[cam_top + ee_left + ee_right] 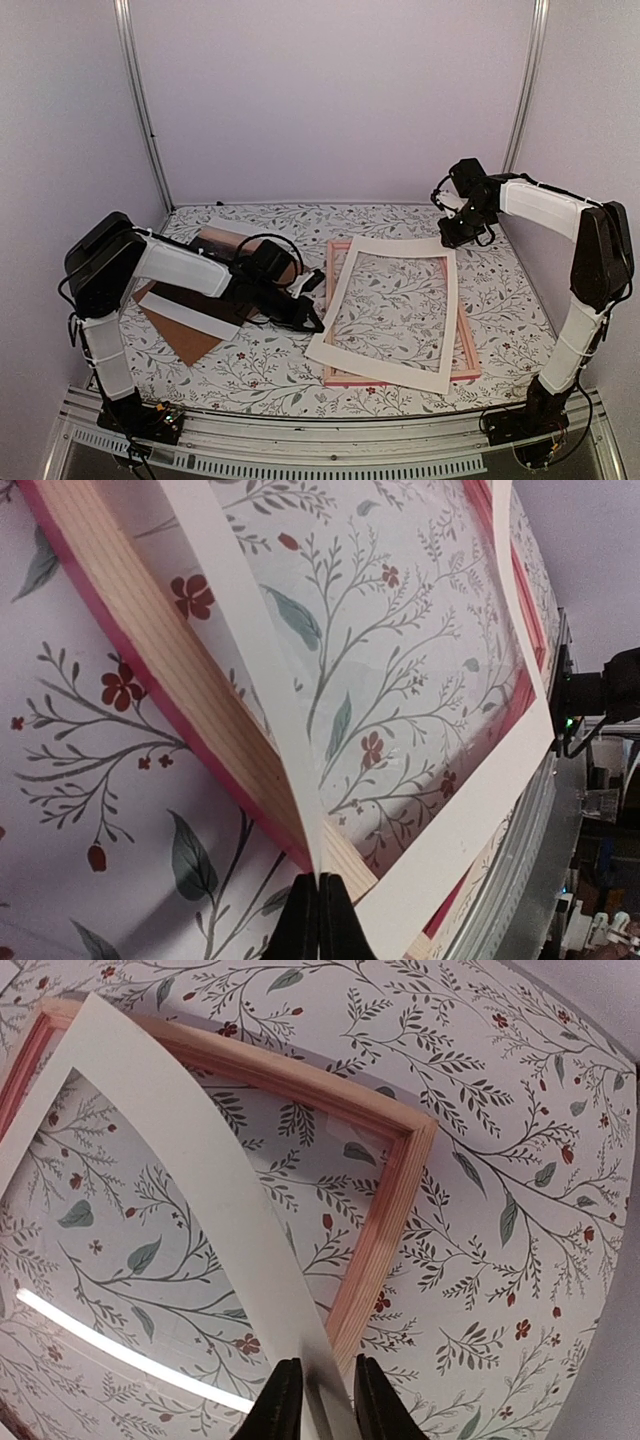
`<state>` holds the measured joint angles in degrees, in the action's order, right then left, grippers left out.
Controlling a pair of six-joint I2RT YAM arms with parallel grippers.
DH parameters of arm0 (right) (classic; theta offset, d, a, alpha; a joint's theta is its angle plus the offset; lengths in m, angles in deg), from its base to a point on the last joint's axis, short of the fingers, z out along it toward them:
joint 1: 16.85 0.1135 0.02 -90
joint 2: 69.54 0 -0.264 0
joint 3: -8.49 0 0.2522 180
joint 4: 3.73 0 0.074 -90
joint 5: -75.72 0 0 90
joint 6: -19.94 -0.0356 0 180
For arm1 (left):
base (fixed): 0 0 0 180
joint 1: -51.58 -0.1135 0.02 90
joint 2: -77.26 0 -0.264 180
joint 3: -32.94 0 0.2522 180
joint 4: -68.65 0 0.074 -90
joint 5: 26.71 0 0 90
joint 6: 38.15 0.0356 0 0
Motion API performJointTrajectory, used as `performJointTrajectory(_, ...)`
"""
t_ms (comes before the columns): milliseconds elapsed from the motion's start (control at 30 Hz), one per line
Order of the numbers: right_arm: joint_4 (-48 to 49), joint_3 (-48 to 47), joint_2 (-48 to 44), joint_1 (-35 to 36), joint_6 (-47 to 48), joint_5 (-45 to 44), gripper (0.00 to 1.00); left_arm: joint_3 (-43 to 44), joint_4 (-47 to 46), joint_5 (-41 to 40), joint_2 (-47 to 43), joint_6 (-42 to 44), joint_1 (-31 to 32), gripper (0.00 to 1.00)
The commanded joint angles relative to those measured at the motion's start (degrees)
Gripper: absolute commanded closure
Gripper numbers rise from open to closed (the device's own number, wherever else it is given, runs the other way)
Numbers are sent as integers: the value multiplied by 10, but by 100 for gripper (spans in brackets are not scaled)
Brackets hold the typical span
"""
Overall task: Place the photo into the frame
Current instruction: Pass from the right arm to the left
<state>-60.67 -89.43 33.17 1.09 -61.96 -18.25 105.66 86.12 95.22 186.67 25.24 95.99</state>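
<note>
The pink frame [466, 348] lies flat on the floral table, right of centre. A white mat board [336, 290] with a cutout rests askew on top of it. My left gripper [312, 320] is at the mat's near-left corner, and in the left wrist view it [320, 882] is shut on the mat's edge [240, 630], just above the frame rail [150, 650]. My right gripper [452, 232] is at the mat's far-right corner. Its fingers [320, 1385] stand slightly apart with the mat strip [200, 1140] between them, over the frame corner [390, 1200]. The dark photo [222, 245] lies at the far left, partly behind my left arm.
A brown backing board [185, 342] with a white strip [190, 315] across it lies at the near left, under my left arm. The cage posts and walls stand behind and at both sides. The metal rail of the arm bases runs along the near edge.
</note>
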Motion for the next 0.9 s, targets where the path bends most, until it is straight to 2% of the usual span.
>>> performJointTrajectory(0, 15, -2, -2, -3, -14, -4, 70, -41, -58, -9, -31, -41, 2, 100)
performJointTrajectory(167, 15, -9, 1, -2, -33, -35, 53, -82, -115, -35, -62, -97, 17, 100)
performJointTrajectory(333, 13, -13, -1, -7, -58, -67, 41, -111, -159, -61, -88, -145, 33, 100)
performJointTrajectory(633, 11, -22, -8, -44, -94, -64, 28, -147, -168, -98, -153, -171, 40, 100)
performJointTrajectory(867, 11, -32, -13, -58, -106, -52, 22, -167, -170, -113, -169, -177, 40, 100)
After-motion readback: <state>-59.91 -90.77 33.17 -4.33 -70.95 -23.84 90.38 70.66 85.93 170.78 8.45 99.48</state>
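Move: My left hand is already shut on the white mat beside its near-left corner; the pink frame's middle lies some 18 cm to the right, 6 cm ahead and 4 cm lower, and the photo stack about 28 cm left and 7 cm ahead. My right hand has the mat's far-right corner between slightly parted fingers, with the frame's middle roughly 14 cm left, 12 cm back and 13 cm below, and the frame's far-right corner about 6 cm ahead and 2 cm right. I spread my right fingers wide to let go of the mat's far-right corner and swing that hand off to the right, about 5 cm and a little forward, turning clockwise. My left hand keeps its pinch near the other corner, draws back slightly, then rises about 5 cm, turning some 15 degrees counter-clockwise. ##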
